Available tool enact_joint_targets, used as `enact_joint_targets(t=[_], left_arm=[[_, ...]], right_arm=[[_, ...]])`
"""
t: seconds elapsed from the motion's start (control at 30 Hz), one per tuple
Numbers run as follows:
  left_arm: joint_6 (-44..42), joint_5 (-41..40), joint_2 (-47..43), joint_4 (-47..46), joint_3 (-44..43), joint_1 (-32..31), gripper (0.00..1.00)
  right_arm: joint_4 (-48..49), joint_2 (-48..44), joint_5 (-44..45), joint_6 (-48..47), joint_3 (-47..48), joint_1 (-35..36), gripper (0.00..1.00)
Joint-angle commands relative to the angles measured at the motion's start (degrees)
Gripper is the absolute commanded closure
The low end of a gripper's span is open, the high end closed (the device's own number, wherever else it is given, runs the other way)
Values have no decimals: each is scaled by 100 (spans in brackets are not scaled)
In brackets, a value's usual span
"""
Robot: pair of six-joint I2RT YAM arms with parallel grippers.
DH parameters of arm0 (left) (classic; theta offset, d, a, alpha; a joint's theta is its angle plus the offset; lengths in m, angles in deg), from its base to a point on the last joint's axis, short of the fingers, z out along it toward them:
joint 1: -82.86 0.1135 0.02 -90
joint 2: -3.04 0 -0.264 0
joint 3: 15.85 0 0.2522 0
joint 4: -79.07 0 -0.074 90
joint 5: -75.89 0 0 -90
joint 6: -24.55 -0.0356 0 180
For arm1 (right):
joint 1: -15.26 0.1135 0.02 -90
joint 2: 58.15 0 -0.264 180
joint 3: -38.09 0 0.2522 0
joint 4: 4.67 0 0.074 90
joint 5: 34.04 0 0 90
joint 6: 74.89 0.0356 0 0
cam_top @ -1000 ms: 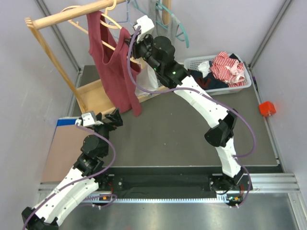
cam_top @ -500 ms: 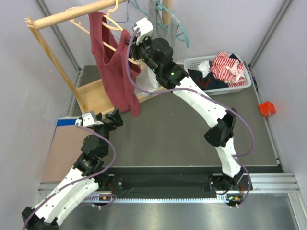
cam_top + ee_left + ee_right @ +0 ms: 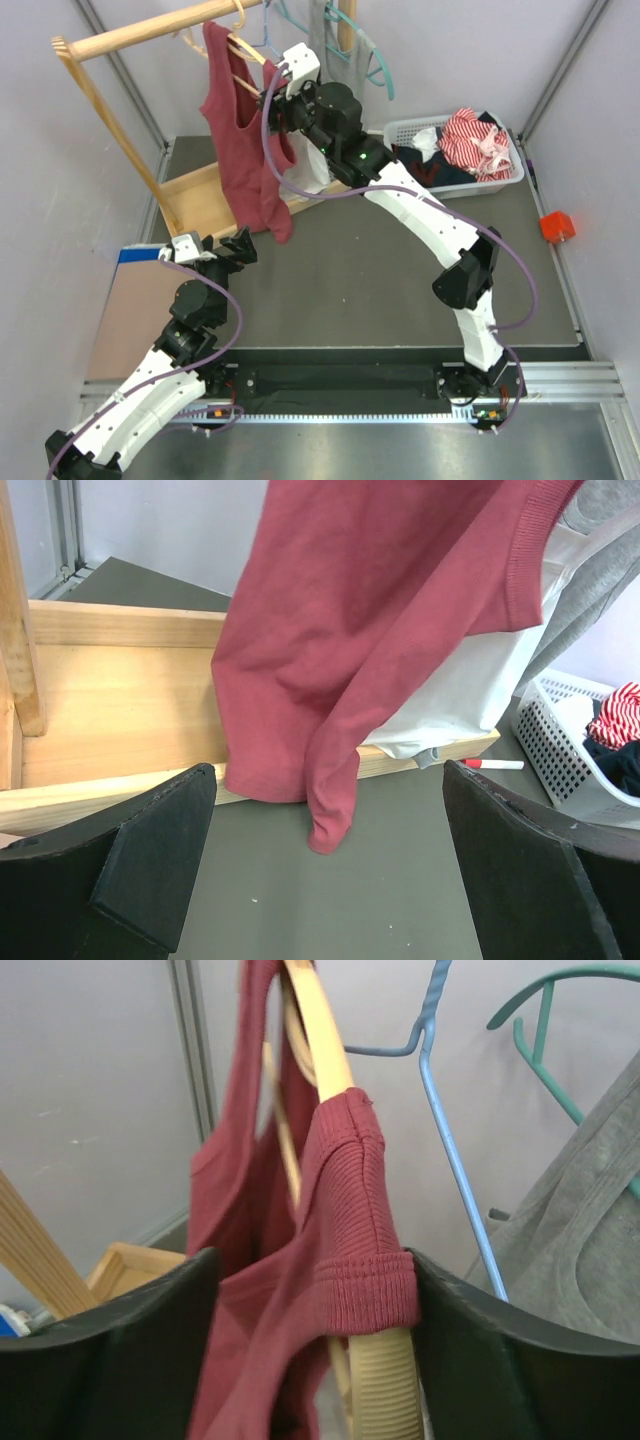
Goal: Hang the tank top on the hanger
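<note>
The maroon tank top (image 3: 245, 150) hangs from the tan wooden hanger (image 3: 243, 52) on the rack's rail, its hem brushing the rack's base. In the right wrist view its ribbed strap (image 3: 355, 1220) sits over the hanger's (image 3: 320, 1040) ridged arm end. My right gripper (image 3: 270, 98) is up at that shoulder, open, and its jaws (image 3: 312, 1280) straddle the strap and the hanger end; the strap's edge touches the right finger. My left gripper (image 3: 240, 245) hovers well above the table, open (image 3: 330, 880) and empty, facing the top's hem (image 3: 330, 830).
The wooden rack (image 3: 130, 35) also carries a blue wire hanger (image 3: 450, 1160), a teal hanger (image 3: 372, 55) and a grey top (image 3: 590, 1230). A white garment (image 3: 470, 690) hangs behind the maroon one. A white laundry basket (image 3: 505, 178) and a red object (image 3: 557, 226) lie to the right.
The right jaws have spread apart from a tight grip on the strap. The hanger and top have swung a little toward the right. The left arm has stayed still.
</note>
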Motion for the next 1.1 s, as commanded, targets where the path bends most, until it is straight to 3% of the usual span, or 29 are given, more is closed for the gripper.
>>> enact_joint_targets(t=[0.0, 0.1, 0.3, 0.43, 0.6, 0.8, 1.07], left_arm=[[41, 20, 25, -108, 7, -4, 1], [32, 3, 7, -99, 7, -13, 1], [41, -6, -37, -55, -2, -4, 1], [-12, 38, -37, -64, -2, -4, 1], [-65, 73, 33, -28, -46, -13, 1], [-91, 21, 86, 16, -81, -4, 1], [-126, -32, 86, -11, -64, -4, 1]], right_arm=[[97, -851, -64, -167, -242, 55, 15], [106, -1211, -82, -263, -602, 90, 0], [306, -2353, 67, -492, -1945, 318, 0], [475, -3503, 383, -633, -3577, 608, 0], [571, -4621, 1077, -36, -5399, 565, 0], [737, -6167, 903, 1458, -8103, -594, 0], [396, -8365, 1157, 2179, -9918, -1483, 0]])
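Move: At the wooden hanger's near end, the right fingers straddle the wood; the hanger's middle is about 13 cm ahead, 8 cm to the left and slightly above. The burgundy tank top's middle is some 8 cm ahead, 6 cm left and 18 cm below, and the blue hanger's about 14 cm ahead and 2 cm left. The laundry basket stands roughly 14 cm ahead, 40 cm right, far below. From the left hand, the wooden hanger's middle is about 30 cm ahead, 8 cm right, 23 cm up. Opening the rest of the way, the right fingers come free of the hanger's near end as the hand backs out level-ish, up to 3 cm higher, back and to the right. Clear of the tank top, it speeds up and sweeps right and down, ending about 30 cm right, 21 cm lower and 15 cm back, while turning clockwise and tipping down by some 20 degrees each. ##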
